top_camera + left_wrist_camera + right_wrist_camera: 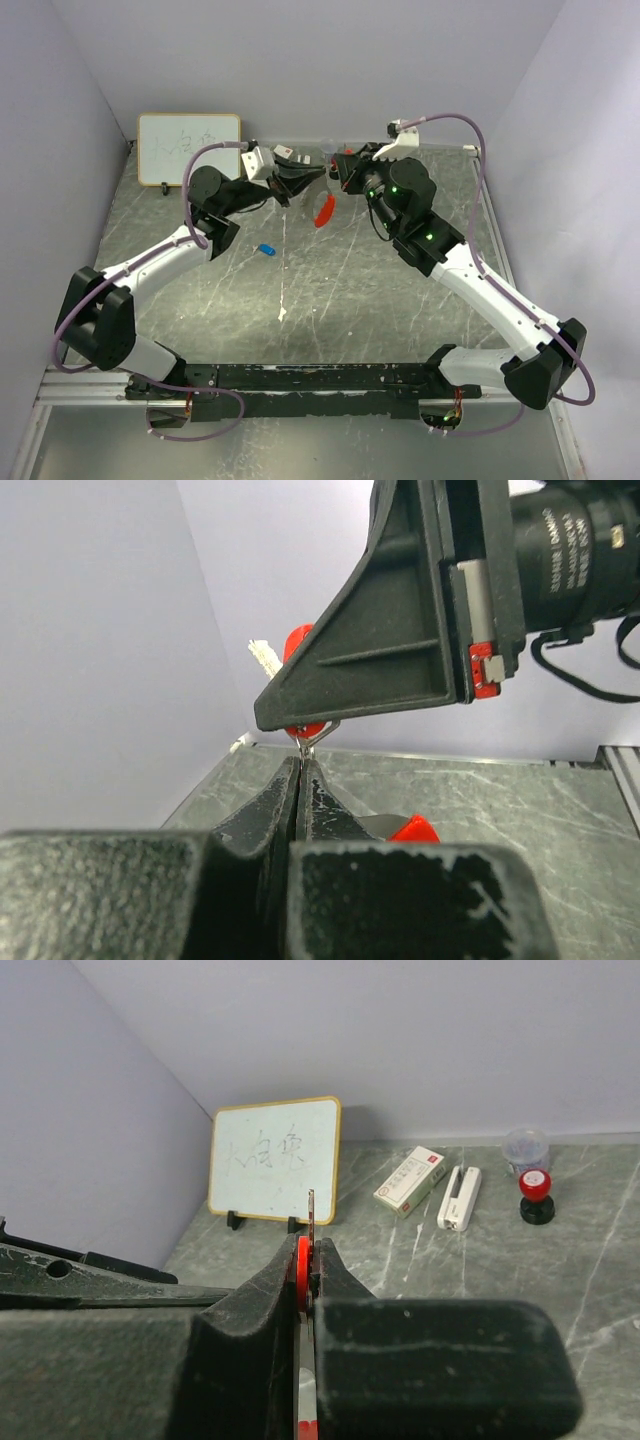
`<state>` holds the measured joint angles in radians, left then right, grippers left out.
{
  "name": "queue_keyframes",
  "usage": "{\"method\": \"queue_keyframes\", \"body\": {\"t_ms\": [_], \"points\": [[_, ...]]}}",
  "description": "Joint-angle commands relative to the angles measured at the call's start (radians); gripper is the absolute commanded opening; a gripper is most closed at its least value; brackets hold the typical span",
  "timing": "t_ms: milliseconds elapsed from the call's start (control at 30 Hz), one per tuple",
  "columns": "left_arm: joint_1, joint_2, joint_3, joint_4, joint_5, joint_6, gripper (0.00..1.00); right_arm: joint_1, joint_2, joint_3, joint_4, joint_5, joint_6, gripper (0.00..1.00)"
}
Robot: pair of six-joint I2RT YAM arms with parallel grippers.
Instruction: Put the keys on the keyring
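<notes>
My left gripper [300, 762] is shut, its tips pinching the thin metal ring of the keyring [309, 742]. The keyring's red strap [323, 211] and grey strip hang below it, above the table. Just over the ring, my right gripper [312, 1250] is shut on the red key [302, 1266], whose silver blade [311, 1215] sticks out past the fingertips. The left wrist view shows the red key head [299, 640] beside the right finger, close above the ring. The blue key [266, 249] lies on the table, left of centre. Both grippers [318, 181] [343, 176] meet at the back middle.
A small whiteboard [188, 149] stands at the back left. A white box [410, 1180], a white stapler [460, 1198], a red-and-black stamp [536, 1196] and a clear cup [527, 1147] sit along the back wall. Walls close in on both sides.
</notes>
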<state>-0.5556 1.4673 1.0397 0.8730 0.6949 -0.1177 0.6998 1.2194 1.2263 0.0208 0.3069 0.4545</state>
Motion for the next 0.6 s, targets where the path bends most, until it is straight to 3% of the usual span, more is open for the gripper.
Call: {"method": "queue_keyframes", "body": {"t_ms": [0,267,300,333,367,400,467,567], "points": [[0.027,-0.005,0.000,0.189,0.037,-0.106,0.07,-0.036,-0.010,-0.016,0.051,0.034,0.009,0.00],[0.042,0.000,0.005,0.169,0.021,-0.119,0.07,-0.053,-0.009,-0.011,0.057,0.028,0.006,0.00],[0.046,-0.002,0.007,0.139,0.013,-0.118,0.14,-0.054,-0.013,-0.003,0.053,0.032,-0.003,0.00],[0.051,-0.006,0.008,0.108,0.006,-0.112,0.33,-0.053,-0.014,0.008,0.042,0.035,-0.012,0.00],[0.053,-0.015,0.001,0.088,-0.009,-0.102,0.63,-0.054,-0.014,0.018,0.033,0.038,-0.022,0.00],[0.058,-0.023,-0.019,0.075,-0.029,-0.094,0.77,-0.055,-0.014,0.030,0.025,0.039,-0.032,0.00],[0.064,-0.042,-0.050,0.073,-0.063,-0.084,0.84,-0.055,-0.013,0.047,0.011,0.041,-0.050,0.00],[0.071,-0.058,-0.055,0.029,-0.090,-0.065,0.85,-0.054,-0.008,0.068,-0.012,0.047,-0.071,0.00]]}}
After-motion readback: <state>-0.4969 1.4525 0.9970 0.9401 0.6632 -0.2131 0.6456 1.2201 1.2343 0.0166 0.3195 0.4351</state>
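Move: The left hand still pinches the small ring of the keyring, and the red-headed key in the right hand's fingers is about 3 cm to its right and 3 cm higher, level with it front to back. The keyring's grey plate with its red edge hangs some 8 cm below the left hand, about 3 cm back and 2 cm to the right. From the right hand, the pinched ring is about 3 cm left and 3 cm below. The left fingers keep their pinch on the ring while the hand edges up about 1 cm beneath the right gripper, then they open wide, let go of the ring and the hand draws off some 2 cm to the left and a little forward. The right hand keeps its shut grip on the red key, nearly still at first; as the left fingers open it moves about 2 cm to the right and 1.5 cm forward, away from the left hand. ##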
